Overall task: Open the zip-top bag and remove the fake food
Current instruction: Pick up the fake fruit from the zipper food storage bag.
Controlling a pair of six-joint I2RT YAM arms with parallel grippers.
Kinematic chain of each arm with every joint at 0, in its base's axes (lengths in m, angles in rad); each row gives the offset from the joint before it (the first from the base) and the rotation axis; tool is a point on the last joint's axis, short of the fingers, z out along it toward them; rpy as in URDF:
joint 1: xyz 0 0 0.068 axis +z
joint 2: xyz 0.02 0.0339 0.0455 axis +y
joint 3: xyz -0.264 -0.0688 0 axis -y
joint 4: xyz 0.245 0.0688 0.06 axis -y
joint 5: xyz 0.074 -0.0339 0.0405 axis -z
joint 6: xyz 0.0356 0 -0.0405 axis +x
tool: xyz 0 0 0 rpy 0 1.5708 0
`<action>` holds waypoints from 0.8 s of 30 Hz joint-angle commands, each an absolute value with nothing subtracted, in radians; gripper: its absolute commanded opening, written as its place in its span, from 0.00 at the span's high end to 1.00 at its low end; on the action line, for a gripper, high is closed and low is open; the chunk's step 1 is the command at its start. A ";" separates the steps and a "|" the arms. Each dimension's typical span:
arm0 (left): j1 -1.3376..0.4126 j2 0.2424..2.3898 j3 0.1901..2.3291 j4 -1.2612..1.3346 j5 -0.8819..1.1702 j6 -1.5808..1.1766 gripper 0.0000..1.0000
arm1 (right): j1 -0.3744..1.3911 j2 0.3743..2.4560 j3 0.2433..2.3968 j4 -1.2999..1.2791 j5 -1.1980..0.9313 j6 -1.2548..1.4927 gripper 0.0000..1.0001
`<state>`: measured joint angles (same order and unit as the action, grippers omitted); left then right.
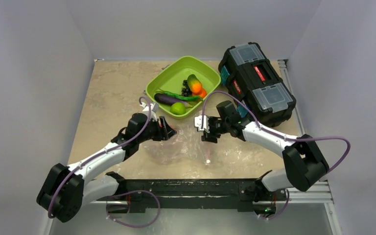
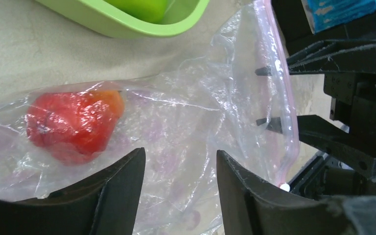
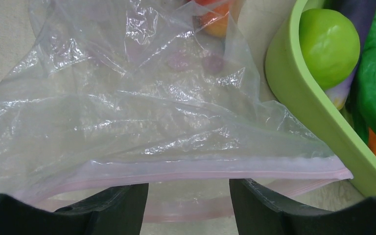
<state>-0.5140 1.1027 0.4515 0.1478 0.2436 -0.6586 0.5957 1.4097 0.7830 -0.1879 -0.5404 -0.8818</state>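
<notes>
The clear zip-top bag [image 1: 186, 147] lies crumpled on the table between my two grippers. A red and orange piece of fake food rests inside it, to the left of my left gripper [image 2: 180, 161], which stands open over the plastic with nothing pinched. My right gripper [image 3: 188, 193] is open at the bag's mouth. The upper pink zip strip [image 3: 200, 169] runs across just past its fingertips, apart from the lower strip. The other fake food, an eggplant [image 1: 166, 99], lime [image 1: 178, 108], orange [image 1: 196, 87], grapes [image 1: 186, 89] and green pod [image 1: 183, 97], sits in the green tray [image 1: 162, 78].
A black toolbox [image 1: 257, 83] stands at the back right, close to my right arm. The green tray's rim [image 3: 293, 93] is just behind the bag's mouth. Grey walls close in the table on three sides.
</notes>
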 commanded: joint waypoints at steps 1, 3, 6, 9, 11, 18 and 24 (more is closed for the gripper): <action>-0.519 1.099 0.491 0.043 0.134 -0.665 0.40 | 0.601 1.441 0.820 -0.189 -0.555 -0.895 0.40; -0.520 1.136 0.495 0.048 0.123 -0.687 0.36 | 0.601 1.444 0.820 -0.185 -0.549 -0.890 0.40; -0.519 1.192 0.491 0.102 0.136 -0.715 0.34 | 0.601 1.450 0.821 -0.182 -0.543 -0.884 0.41; -0.519 1.217 0.491 0.147 0.127 -0.729 0.34 | 0.601 1.453 0.818 -0.181 -0.533 -0.884 0.40; -0.519 1.226 0.499 0.160 0.114 -0.732 0.34 | 0.601 1.456 0.816 -0.181 -0.526 -0.884 0.40; -0.519 1.284 0.516 0.217 0.091 -0.777 0.32 | 0.603 1.464 0.818 -0.171 -0.527 -0.877 0.41; -0.520 1.337 0.493 0.291 0.077 -0.861 0.31 | 0.603 1.483 0.849 -0.173 -0.575 -0.832 0.41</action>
<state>-0.5140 1.3159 0.4828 0.1898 0.1051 -0.7887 0.5964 1.4689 0.7879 -0.1936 -0.5381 -0.8700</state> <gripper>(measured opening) 0.684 0.595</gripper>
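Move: Ahead of the left hand by about 5 cm, some 2 cm to its left and 7 cm below, the red-orange fruit lies inside the bag. The green fruit in the bin is about 12 cm ahead, 3 cm right and 5 cm below; the bag's zip mouth is level with the hand, roughly 13 cm right and 7 cm below. From the right hand the red-orange fruit is about 13 cm left, 3 cm ahead and 5 cm lower. Sinking about 5 cm over the bag towards the red-orange fruit, the left hand drifts slightly left at first, then goes some 2 cm forward, turning about 10 degrees counter-clockwise and tipping its fingers further down as they open wider. The right hand keeps its spread fingertips inside the zip mouth and settles about 2 cm lower. ##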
